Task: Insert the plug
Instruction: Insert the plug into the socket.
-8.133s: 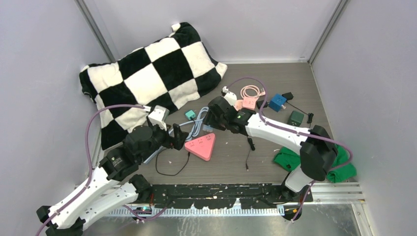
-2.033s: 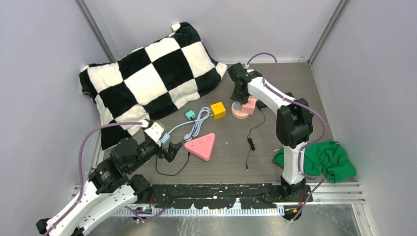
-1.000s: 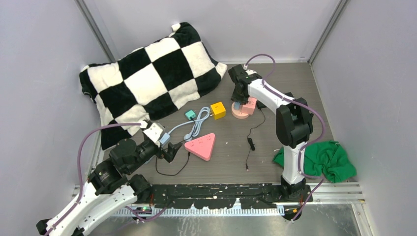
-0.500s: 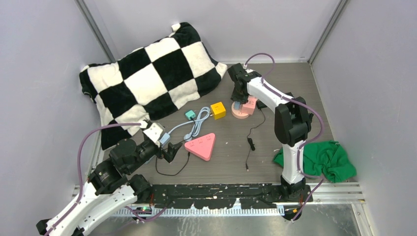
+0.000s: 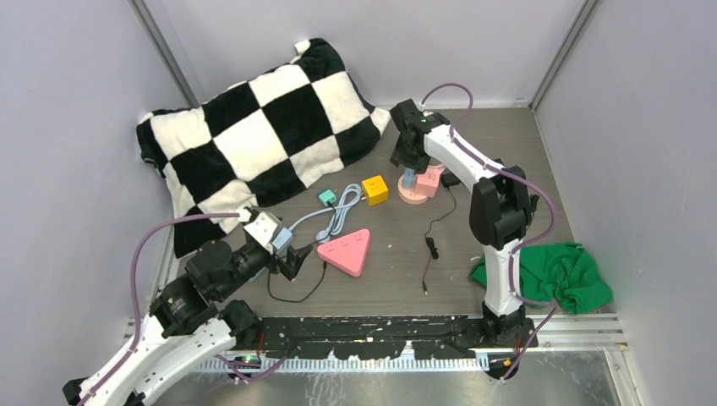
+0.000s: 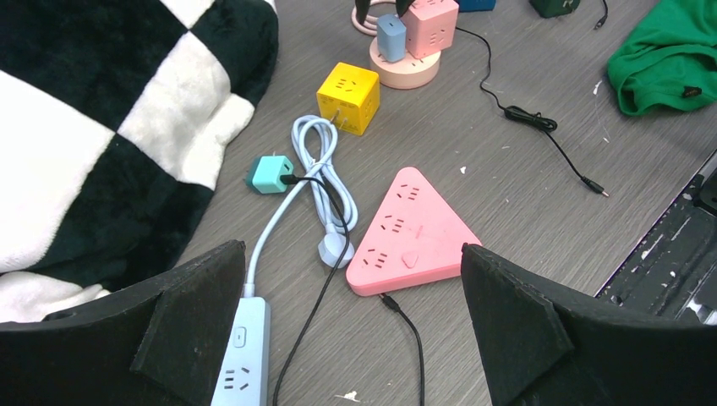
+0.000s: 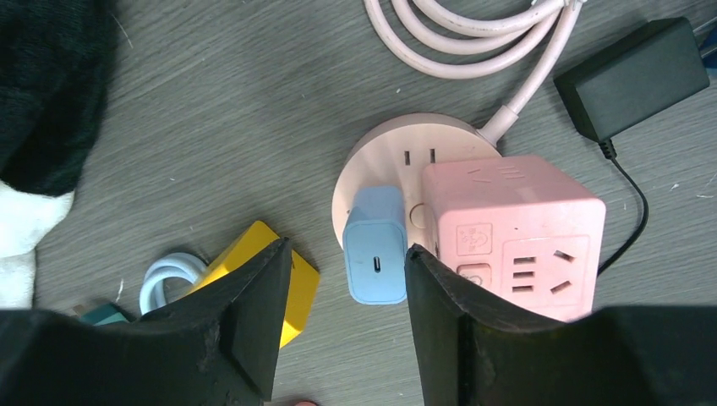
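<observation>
A light-blue plug point(image 7: 374, 254) stands upright in the round pink socket base point(image 7: 380, 152), beside a pink cube socket point(image 7: 507, 228) on the same base. My right gripper point(image 7: 347, 251) hovers just above it, open. Its fingers stand either side of the plug, with a clear gap on the left. In the top view the plug point(image 5: 409, 179) shows just below the right gripper point(image 5: 407, 162). My left gripper point(image 6: 353, 254) is open and empty, high up to the left of the pink triangular power strip point(image 6: 412, 234).
A yellow cube socket point(image 5: 374, 189), a teal adapter point(image 5: 326, 197) and a coiled light-blue power strip cable point(image 6: 325, 169) lie mid-table. A black adapter point(image 7: 630, 76) lies to the right of the pink base. A checkered pillow point(image 5: 254, 127) is at back left and a green cloth point(image 5: 558, 275) at front right.
The right gripper's jaws have spread apart off the blue plug and the wrist has lifted slightly. The plug stays standing in the pink base. The left arm has not moved.
</observation>
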Tool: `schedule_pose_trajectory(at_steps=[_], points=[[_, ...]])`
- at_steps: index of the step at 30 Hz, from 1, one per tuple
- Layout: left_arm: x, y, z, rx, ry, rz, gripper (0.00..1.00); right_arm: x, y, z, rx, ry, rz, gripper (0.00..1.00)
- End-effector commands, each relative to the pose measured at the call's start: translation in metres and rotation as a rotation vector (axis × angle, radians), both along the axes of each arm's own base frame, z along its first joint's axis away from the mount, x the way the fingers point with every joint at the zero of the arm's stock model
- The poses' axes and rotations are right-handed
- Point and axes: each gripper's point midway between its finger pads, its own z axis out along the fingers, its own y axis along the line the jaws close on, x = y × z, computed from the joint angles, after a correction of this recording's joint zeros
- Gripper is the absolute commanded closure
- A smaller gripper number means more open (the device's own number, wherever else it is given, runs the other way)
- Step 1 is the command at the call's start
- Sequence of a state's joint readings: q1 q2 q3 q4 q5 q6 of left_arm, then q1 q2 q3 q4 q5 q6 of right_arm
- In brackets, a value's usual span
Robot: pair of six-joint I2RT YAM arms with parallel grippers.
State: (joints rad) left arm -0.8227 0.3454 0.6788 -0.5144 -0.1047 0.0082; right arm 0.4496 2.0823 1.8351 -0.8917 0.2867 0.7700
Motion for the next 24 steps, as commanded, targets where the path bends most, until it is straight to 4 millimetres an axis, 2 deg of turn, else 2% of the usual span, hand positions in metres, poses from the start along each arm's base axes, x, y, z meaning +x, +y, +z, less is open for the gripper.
schedule_pose_trajectory(at_steps=[1,4,6,10,13,16,22,24], points=[[0.002,0.0,0.009,-0.035,-0.029,0.008,0.0,0.006,0.002,0.032,0.023,-0.058,-0.011,0.43],[0.002,0.0,0.01,-0.037,-0.031,0.009,0.0,0.005,0.003,0.042,0.031,-0.07,0.0,0.45],[0.002,0.0,0.01,-0.036,-0.03,0.008,0.0,0.005,0.003,0.048,0.035,-0.085,0.004,0.5],[0.002,0.0,0.01,-0.038,-0.032,0.008,0.0,0.003,0.002,0.05,0.037,-0.098,0.02,0.71],[0.002,0.0,0.01,-0.035,-0.029,0.007,0.0,0.001,0.002,0.044,0.033,-0.086,0.025,0.8],[0.002,0.0,0.009,-0.034,-0.029,0.008,0.0,-0.001,-0.001,0.029,0.018,-0.063,0.019,0.83],[0.002,0.0,0.008,-0.031,-0.026,0.008,0.0,-0.023,-0.008,-0.034,-0.028,0.078,-0.004,0.84],[0.002,-0.001,0.008,-0.029,-0.024,0.008,0.0,-0.028,-0.01,-0.045,-0.034,0.103,-0.011,0.85]])
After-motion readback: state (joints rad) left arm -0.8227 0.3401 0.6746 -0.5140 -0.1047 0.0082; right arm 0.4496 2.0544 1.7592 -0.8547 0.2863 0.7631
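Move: The light-blue plug, already standing in the round pink socket, lies right under the open right fingers: about 4 cm below the hand, 1 cm back and 1 cm to its right. The socket's middle is some 3 cm right and 7 cm down, 1 cm back; the pink cube is about 5 cm right, 2 cm back and 4 cm down; the yellow cube is some 7 cm left, 3 cm back and 7 cm down. From the left hand the plug is roughly 25 cm ahead, 23 cm right and 18 cm down. Closed fingertips of the right hand come down onto the top of the light-blue plug, where contact begins. First the hand goes on rising a little over 1 cm straight above the plug while the half-open fingers shut, then it turns and sinks some 2 cm, drawing back about 1 cm, still pointing steeply down. ##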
